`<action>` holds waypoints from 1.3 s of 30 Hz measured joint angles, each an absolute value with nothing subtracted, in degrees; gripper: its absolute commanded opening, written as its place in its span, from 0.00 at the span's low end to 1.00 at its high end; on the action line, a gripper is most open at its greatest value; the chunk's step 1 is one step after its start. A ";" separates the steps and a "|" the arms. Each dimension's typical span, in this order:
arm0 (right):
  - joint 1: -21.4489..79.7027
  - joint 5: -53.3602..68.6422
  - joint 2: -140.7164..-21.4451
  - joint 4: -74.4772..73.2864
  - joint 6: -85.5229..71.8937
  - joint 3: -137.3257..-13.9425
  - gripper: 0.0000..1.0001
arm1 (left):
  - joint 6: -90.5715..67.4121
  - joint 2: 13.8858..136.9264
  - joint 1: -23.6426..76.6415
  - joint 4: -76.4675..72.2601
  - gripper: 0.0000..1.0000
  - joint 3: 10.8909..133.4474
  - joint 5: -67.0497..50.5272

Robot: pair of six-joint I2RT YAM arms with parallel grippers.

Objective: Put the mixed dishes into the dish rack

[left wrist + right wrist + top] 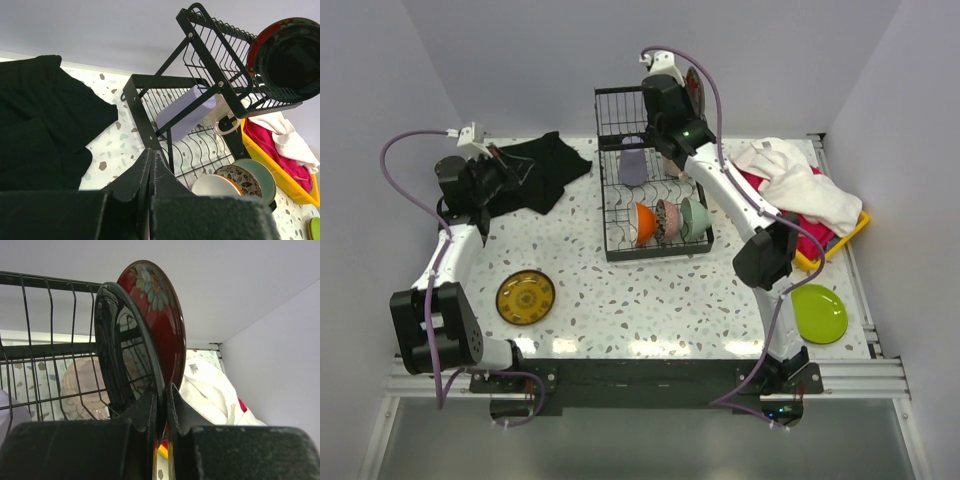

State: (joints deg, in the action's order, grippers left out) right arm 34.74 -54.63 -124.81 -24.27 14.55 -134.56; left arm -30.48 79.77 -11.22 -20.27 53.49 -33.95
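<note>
My right gripper [161, 392] is shut on the rim of a glossy black plate in front of a red floral one, held on edge at the raised basket of the black wire dish rack [650, 256]. The same plate [695, 88] shows at the rack's top right. On the lower grid stand an orange bowl [645, 223], a patterned bowl [667, 220] and a pale green bowl [694, 217]. A lavender mug [185, 112] and a pinkish mug [220, 119] lie behind them. My left gripper [150, 155] is shut and empty, left of the rack.
A black cloth [540, 165] lies under the left gripper. A dark plate with a yellow centre [526, 297] sits at front left, a lime green plate [819, 312] at front right. A yellow tray [838, 243] of white and pink cloths stands right of the rack.
</note>
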 measured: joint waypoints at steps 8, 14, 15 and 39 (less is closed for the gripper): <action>34.09 -55.53 -127.33 -24.43 12.84 -136.49 0.00 | -30.41 79.77 -11.25 -20.03 0.00 53.49 -33.89; 33.89 -56.40 -128.92 -24.45 11.70 -138.52 0.00 | -30.37 79.77 -11.51 -20.03 0.00 53.43 -33.78; 33.76 -56.45 -129.19 -24.38 11.60 -138.80 0.00 | -30.37 79.77 -11.57 -20.05 0.00 53.34 -33.71; 39.44 -53.91 -121.54 -23.05 12.86 -137.14 0.75 | -25.06 79.75 -11.60 -14.70 0.48 53.41 -34.04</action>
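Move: The right hand still pinches the dark plate's near rim; its place on the rack's upper tier centres some 10 cm ahead, neither left nor right, roughly level. The red flowered plate stands about 10 cm ahead, 3 cm right and 3 cm higher. The pink mug is some 10 cm ahead, 5 cm left and 28 cm below. From the idle left hand that place lies about 22 cm ahead, 46 cm right and 10 cm higher. Right hand eases the dark plate forward and down 3 cm, opens, then backs up and left; left fingers open. ##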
